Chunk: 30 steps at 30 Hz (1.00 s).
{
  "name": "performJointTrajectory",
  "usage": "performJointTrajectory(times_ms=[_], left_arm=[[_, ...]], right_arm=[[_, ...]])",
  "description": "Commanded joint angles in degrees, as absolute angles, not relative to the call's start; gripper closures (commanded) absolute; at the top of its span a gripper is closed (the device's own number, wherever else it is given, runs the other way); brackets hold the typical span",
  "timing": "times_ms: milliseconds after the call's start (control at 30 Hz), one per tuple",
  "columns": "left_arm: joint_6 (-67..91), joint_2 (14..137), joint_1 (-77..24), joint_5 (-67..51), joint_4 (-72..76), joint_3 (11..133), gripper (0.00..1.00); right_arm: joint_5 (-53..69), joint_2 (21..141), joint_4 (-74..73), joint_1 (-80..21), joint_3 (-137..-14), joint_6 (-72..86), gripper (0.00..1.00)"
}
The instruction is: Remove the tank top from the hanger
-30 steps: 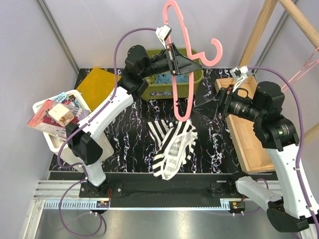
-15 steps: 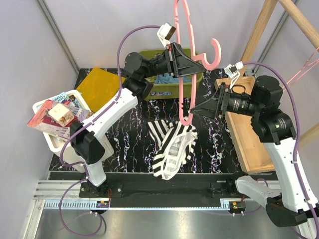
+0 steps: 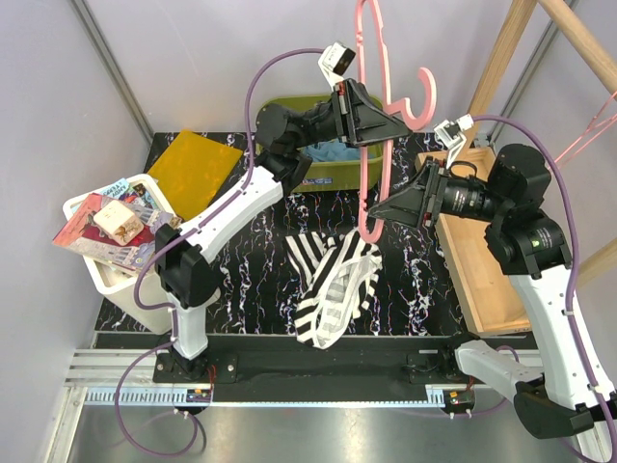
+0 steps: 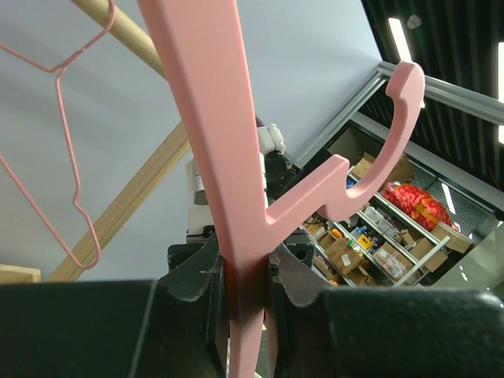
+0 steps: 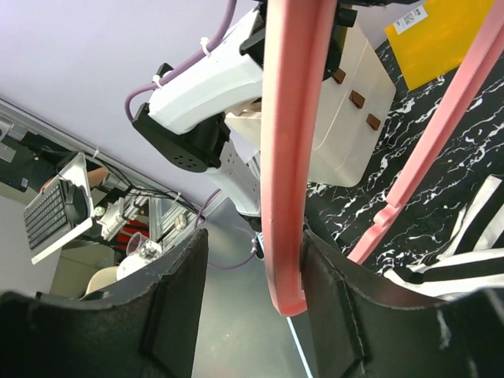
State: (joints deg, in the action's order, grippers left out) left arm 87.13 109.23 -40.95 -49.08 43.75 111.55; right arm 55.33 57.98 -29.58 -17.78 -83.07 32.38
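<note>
The pink plastic hanger (image 3: 388,92) is held upright above the table, its hook (image 4: 394,134) pointing right. My left gripper (image 3: 374,118) is shut on the hanger's neck (image 4: 246,268), just below the hook. My right gripper (image 3: 378,207) stands open around the hanger's lower end (image 5: 285,197). That pink bar rests against one finger (image 5: 335,291), with a gap to the other. The black-and-white striped tank top (image 3: 333,280) lies crumpled on the marbled table, just below the hanger's tip. A corner of it shows in the right wrist view (image 5: 472,260).
An olive bin (image 3: 318,176) stands behind the left gripper and a yellow sheet (image 3: 193,169) lies at back left. A white bin (image 3: 120,280) of packages is on the left. A wooden tray (image 3: 472,265) lies under the right arm. A pink wire hanger (image 4: 67,150) hangs off wooden beams (image 3: 501,58) on the right.
The left arm has carried the hanger up and to the right. The right gripper has stayed close to the hanger's lower end and its jaws have narrowed around it.
</note>
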Motion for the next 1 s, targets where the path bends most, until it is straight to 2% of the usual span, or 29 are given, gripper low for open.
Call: performJointTrajectory(times_ms=[0, 167, 267, 300, 400, 433, 533, 600, 667, 700, 800, 967], left_arm=[[89.91, 109.95, -40.96, -47.55, 51.94, 114.79, 1.00], [93.17, 111.09, -41.04, -47.55, 56.78, 115.84, 1.00], [91.94, 110.66, -40.96, -47.99, 55.64, 115.14, 1.00], [91.85, 110.57, -40.96, -48.08, 55.55, 114.70, 1.00], [92.28, 110.83, -40.96, -47.90, 55.90, 114.00, 1.00], [92.55, 111.00, -40.96, -47.64, 55.81, 113.91, 1.00], [91.15, 110.74, -40.96, -47.99, 53.80, 114.17, 0.99], [90.01, 110.13, -40.96, -48.08, 52.04, 113.65, 0.83], [88.95, 109.16, -40.69, -48.16, 50.36, 112.42, 0.73], [89.12, 108.90, -40.26, -48.34, 50.27, 111.80, 0.58], [90.09, 107.06, -38.77, -48.34, 51.15, 107.76, 0.45], [89.56, 103.45, -36.83, -47.81, 52.56, 101.08, 0.35]], right_arm=[[57.83, 56.87, -25.58, -17.84, -83.85, 34.80, 0.43], [58.10, 56.69, -24.61, -17.84, -83.50, 35.86, 0.43], [58.53, 56.43, -23.03, -17.84, -82.97, 36.91, 0.53], [58.71, 56.51, -22.33, -17.84, -82.88, 37.26, 0.61], [58.89, 56.60, -21.71, -17.84, -82.53, 37.97, 0.72], [58.89, 56.60, -21.45, -17.93, -82.44, 38.23, 0.81], [58.71, 56.86, -21.36, -17.84, -82.44, 38.67, 1.00], [58.36, 56.95, -21.10, -17.93, -82.53, 39.02, 1.00], [56.52, 56.78, -21.09, -17.84, -82.53, 39.37, 1.00], [55.82, 56.52, -21.18, -17.93, -82.44, 39.64, 1.00], [53.27, 55.81, -21.09, -17.84, -82.18, 40.34, 1.00], [49.14, 54.41, -21.01, -17.84, -80.69, 41.39, 1.00]])
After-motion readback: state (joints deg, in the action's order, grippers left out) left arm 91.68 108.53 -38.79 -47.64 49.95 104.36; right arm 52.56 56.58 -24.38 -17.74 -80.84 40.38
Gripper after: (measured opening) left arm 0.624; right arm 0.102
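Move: The pink hanger's near end is practically at the right fingertips, about 1 cm farther left and level otherwise, between the parted fingers. From the left hand, which grips the hanger near its neck, that end lies about 9 cm back, 2 cm left and 10 cm lower. The striped tank top is about 2 cm ahead of the right hand, 7 cm left and 40 cm below; the green basket is roughly 28 cm ahead of the left hand, 10 cm left and 45 cm down. The right fingers shut on the near end of the hanger and pinch it, the hand rising only about 1 cm. Still gripping near the neck, the left hand eases a little up and back, then opens wide to let go and starts forward and down, about 3 cm each way, its fingers still straddling the hanger. ##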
